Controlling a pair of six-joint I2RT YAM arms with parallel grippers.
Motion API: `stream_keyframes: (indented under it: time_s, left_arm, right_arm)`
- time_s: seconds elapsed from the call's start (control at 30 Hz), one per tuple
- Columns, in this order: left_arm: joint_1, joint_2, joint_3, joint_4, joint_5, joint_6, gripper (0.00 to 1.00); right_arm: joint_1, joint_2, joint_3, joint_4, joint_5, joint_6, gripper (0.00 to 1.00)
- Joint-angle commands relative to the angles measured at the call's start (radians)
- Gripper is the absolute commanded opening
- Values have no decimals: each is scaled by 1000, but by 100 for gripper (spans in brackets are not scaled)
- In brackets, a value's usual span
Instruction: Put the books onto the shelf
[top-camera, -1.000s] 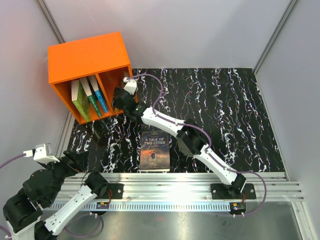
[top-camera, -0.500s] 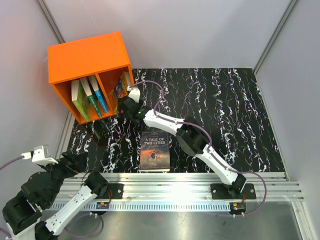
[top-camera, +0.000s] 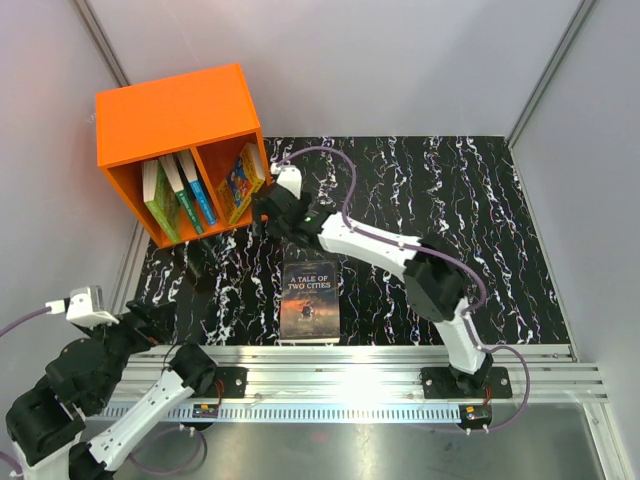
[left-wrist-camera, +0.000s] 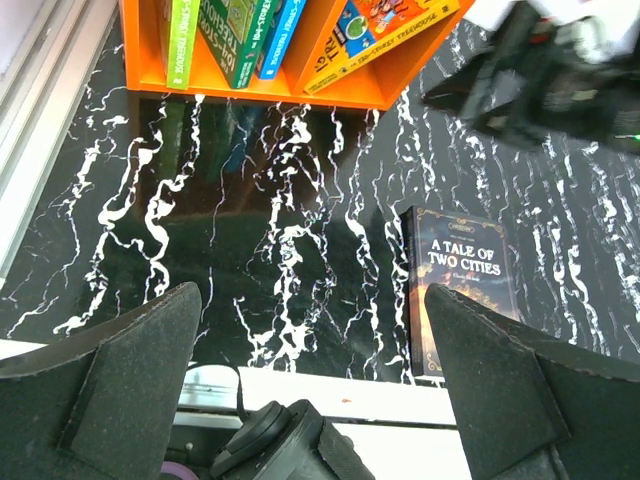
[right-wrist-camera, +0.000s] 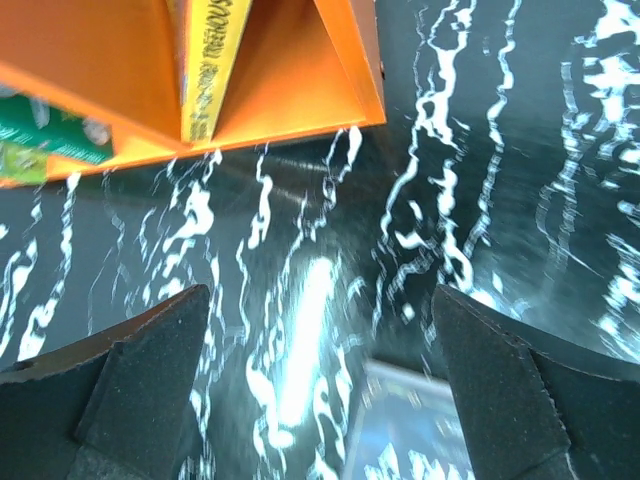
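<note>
The orange shelf (top-camera: 175, 115) stands at the back left. Its left compartment holds green and blue books (top-camera: 178, 195); a yellow book (top-camera: 241, 182) leans in the right compartment. A dark book, "A Tale of Two Cities" (top-camera: 309, 300), lies flat on the table. My right gripper (top-camera: 263, 217) hangs open just in front of the shelf's right compartment, holding nothing. Its wrist view shows the yellow book's spine (right-wrist-camera: 213, 60) inside the shelf (right-wrist-camera: 300, 85), with the dark book (right-wrist-camera: 410, 430) blurred below. My left gripper (top-camera: 150, 318) stays open near the front left, and the dark book (left-wrist-camera: 460, 290) is ahead of it.
The black marbled table top (top-camera: 460, 230) spreads to the right of the shelf. An aluminium rail (top-camera: 380, 365) runs along the near edge. Grey walls close in the left, back and right. The right arm (left-wrist-camera: 560, 80) reaches across the left wrist view's top right.
The right gripper opened, let go of the yellow book in the shelf's right compartment and pulled back to the right. The left arm barely moved.
</note>
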Motion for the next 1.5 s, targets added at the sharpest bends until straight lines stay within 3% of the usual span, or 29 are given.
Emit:
stream_keyframes:
  time_s: [0.0, 0.13, 0.33, 0.47, 0.53, 0.63, 0.87, 1.27, 1.37, 1.4, 1.47]
  left_arm:
    - [5, 142, 27, 60, 0, 44, 98]
    - [4, 341, 24, 152, 117, 153, 99]
    - [14, 668, 19, 222, 302, 262, 99]
    - [16, 768, 33, 283, 374, 270, 99]
    - [16, 759, -48, 435, 453, 228, 99]
    - [19, 753, -265, 706, 577, 124, 99]
    - [28, 894, -579, 1157, 680, -72, 99]
    - [73, 1435, -719, 1826, 960, -260, 99]
    - [73, 1501, -740, 1958, 1057, -313, 99]
    - [73, 1523, -746, 2004, 1086, -327, 98]
    - [73, 1526, -774, 2035, 1099, -356, 98]
  right_arm:
    - [23, -178, -114, -52, 20, -26, 100]
    - [22, -345, -310, -121, 17, 67, 100]
    - [13, -546, -612, -218, -182, 185, 100]
    - [11, -680, -865, -157, -274, 294, 100]
    - [11, -724, -912, -147, -294, 328, 100]
    - [11, -717, -947, -146, -330, 328, 100]
    - [11, -665, -976, -22, -397, 299, 100]
    - [-12, -387, -1011, 256, -527, 350, 100]
    - [-18, -365, -1041, 325, -569, 382, 80]
    - [-18, -370, -1045, 325, -567, 385, 54]
    - [-20, -399, -1051, 301, -549, 387, 34]
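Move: The book A Tale of Two Cities lies flat on the table, about 19 cm back and 8 cm to the right of the right hand, some 12 cm below it. The yellow book stands in the shelf roughly 6 cm ahead and 8 cm left of that hand, the blue book likewise 6 cm ahead but 14 cm left, both centred a little lower. From the left hand, A Tale of Two Cities is about 10 cm ahead, 28 cm to the right and 24 cm down. Back and to the right, away from the shelf, the open right hand sweeps about 20 cm each way, tips steeply down and sinks to the book's near right corner, edging 5 cm left again before its fingers start closing there. The left hand swings right and down, then low and forward over the book, turning clockwise, its open fingers ending astride it with one against the spine. ##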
